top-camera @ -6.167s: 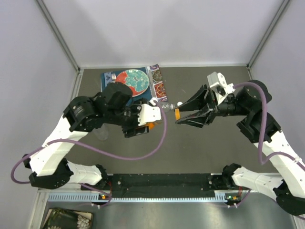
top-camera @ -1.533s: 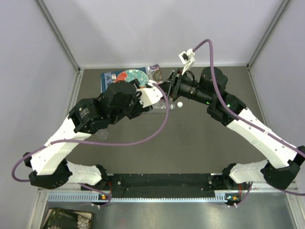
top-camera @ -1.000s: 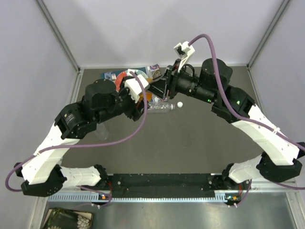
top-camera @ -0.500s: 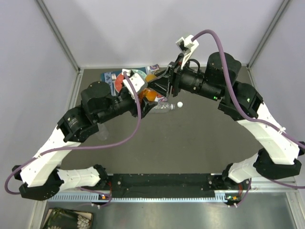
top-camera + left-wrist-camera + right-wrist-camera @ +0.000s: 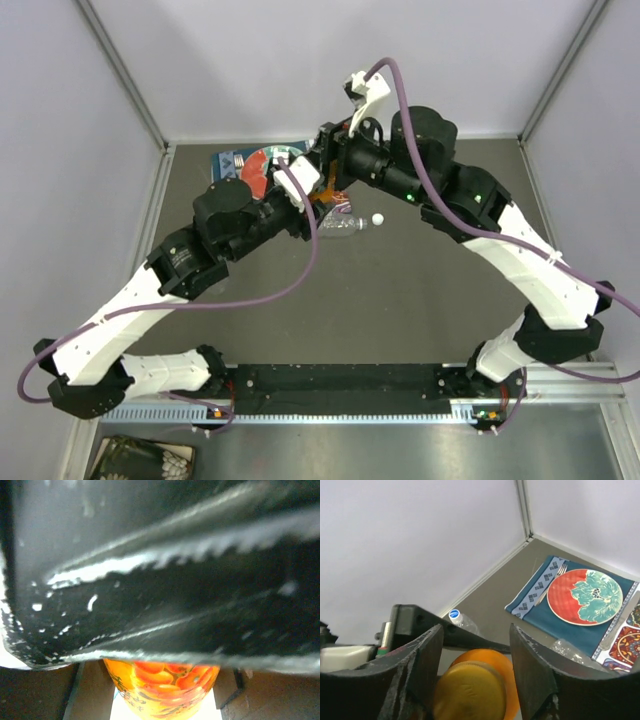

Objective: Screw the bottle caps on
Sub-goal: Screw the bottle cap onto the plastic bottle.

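The squat orange bottle (image 5: 492,667) hangs in the air over the back of the table, with its amber cap (image 5: 469,692) sitting on its neck. My left gripper (image 5: 306,200) is shut on the bottle's body (image 5: 161,690); one of its dark fingers (image 5: 470,637) runs behind the bottle. My right gripper (image 5: 476,645) straddles the cap with its jaws open; a gap shows by the right finger (image 5: 535,670). A clear bottle (image 5: 345,225) lies uncapped on the table beside a loose white cap (image 5: 377,219). Another clear bottle (image 5: 462,622) stands upright with a cap on it.
The red-and-teal plate (image 5: 585,596) rests on a blue patterned mat (image 5: 540,605) at the back left, with a fork (image 5: 555,575) beside it. Grey walls (image 5: 330,60) enclose the table on three sides. In the left wrist view a dark finger (image 5: 165,590) fills most of the frame.
Both grippers and the orange bottle have drifted toward the back. My right jaws have widened around the amber cap. The lying bottle and white cap have stayed put.
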`<state>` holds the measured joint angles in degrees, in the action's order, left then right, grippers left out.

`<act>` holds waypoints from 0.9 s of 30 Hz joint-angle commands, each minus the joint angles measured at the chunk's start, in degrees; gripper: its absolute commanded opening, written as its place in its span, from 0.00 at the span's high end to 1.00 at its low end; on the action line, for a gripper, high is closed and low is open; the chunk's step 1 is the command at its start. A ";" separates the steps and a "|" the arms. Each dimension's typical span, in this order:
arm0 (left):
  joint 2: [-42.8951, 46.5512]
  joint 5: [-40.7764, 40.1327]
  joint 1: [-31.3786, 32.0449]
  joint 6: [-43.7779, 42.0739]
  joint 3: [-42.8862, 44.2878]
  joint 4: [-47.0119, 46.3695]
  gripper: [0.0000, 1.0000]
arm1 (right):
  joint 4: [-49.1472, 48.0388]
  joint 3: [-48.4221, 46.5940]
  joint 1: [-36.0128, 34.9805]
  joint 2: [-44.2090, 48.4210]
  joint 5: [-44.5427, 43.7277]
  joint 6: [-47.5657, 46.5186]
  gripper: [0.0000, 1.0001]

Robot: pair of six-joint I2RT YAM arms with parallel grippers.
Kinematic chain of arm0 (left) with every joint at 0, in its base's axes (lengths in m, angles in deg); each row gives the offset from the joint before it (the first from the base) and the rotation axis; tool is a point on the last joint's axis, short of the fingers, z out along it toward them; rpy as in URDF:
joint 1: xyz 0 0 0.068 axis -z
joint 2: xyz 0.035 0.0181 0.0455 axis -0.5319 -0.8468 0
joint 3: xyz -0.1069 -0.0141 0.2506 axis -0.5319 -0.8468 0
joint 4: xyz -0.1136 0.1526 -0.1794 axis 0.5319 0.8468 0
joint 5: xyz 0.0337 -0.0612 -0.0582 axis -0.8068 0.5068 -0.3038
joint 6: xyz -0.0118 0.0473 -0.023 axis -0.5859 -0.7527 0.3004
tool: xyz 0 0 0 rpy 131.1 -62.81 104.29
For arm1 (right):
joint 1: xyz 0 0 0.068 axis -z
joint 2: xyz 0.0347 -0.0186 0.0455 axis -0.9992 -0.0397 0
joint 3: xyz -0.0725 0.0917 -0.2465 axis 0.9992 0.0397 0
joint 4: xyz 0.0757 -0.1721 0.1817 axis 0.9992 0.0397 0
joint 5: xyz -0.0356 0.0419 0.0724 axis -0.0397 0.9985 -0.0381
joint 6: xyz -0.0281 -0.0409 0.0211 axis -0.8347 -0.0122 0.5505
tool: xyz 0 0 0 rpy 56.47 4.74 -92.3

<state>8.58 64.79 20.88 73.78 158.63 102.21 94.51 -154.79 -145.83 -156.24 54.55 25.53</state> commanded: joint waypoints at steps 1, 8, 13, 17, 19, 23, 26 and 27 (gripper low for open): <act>-0.98 -0.20 1.04 -1.58 0.40 -15.10 1.00 | 4.90 0.07 -5.09 -5.24 2.90 2.89 0.36; 1.12 0.67 -0.63 2.19 -2.50 -15.98 1.00 | 4.98 -2.83 -5.35 -6.03 2.20 2.01 0.32; 2.79 2.26 -3.44 5.98 -4.34 -16.59 1.00 | 5.25 -5.03 -5.35 -6.56 2.28 1.05 0.30; 3.85 3.57 -5.46 8.97 -5.49 -16.24 1.00 | 5.69 -6.87 -5.35 -6.73 3.16 -0.09 0.20; 4.73 4.37 -6.25 9.67 -6.28 -16.24 1.00 | 6.13 -8.19 -5.44 -6.73 3.43 -0.53 0.01; 5.78 6.30 -6.87 10.11 -7.25 -15.98 1.00 | 6.74 -10.56 -5.35 -6.65 4.48 -1.76 0.01; 6.14 6.56 -7.05 10.29 -7.51 -15.72 1.00 | 7.27 -12.23 -5.35 -6.56 5.62 -1.94 0.01; 6.22 6.57 -7.22 10.46 -7.60 -15.54 1.00 | 7.44 -12.41 -5.44 -6.65 5.71 -2.03 0.01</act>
<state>14.84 70.82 15.09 81.96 151.41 91.95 97.63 -163.84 -147.36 -163.12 49.96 24.48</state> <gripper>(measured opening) 0.679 0.985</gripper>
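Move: The orange bottle is already in the left hand, and its yellow cap sits about 6 cm above that hand, 1 cm ahead and 1 cm to the right. The right fingers, already slackened, straddle the cap, which is level with them fore and aft and sideways and roughly 2 cm below. Far beneath, some 46 cm below the right hand, the lying clear bottle is about 17 cm ahead and 3 cm right of it, the white cap 20 cm ahead and 13 cm right. The right fingers spread from half open to fully wide around the yellow cap, letting it loose, while that hand drifts about 2 cm left and first 2 cm forward, then slightly back, hardly turning. The left hand keeps its hold on the orange bottle and carries it some 2 cm up and 2 cm left, with a slight swing forward and back again, rolling about 15 degrees so that its fingertips lift and the bottle's top leans to the left. ##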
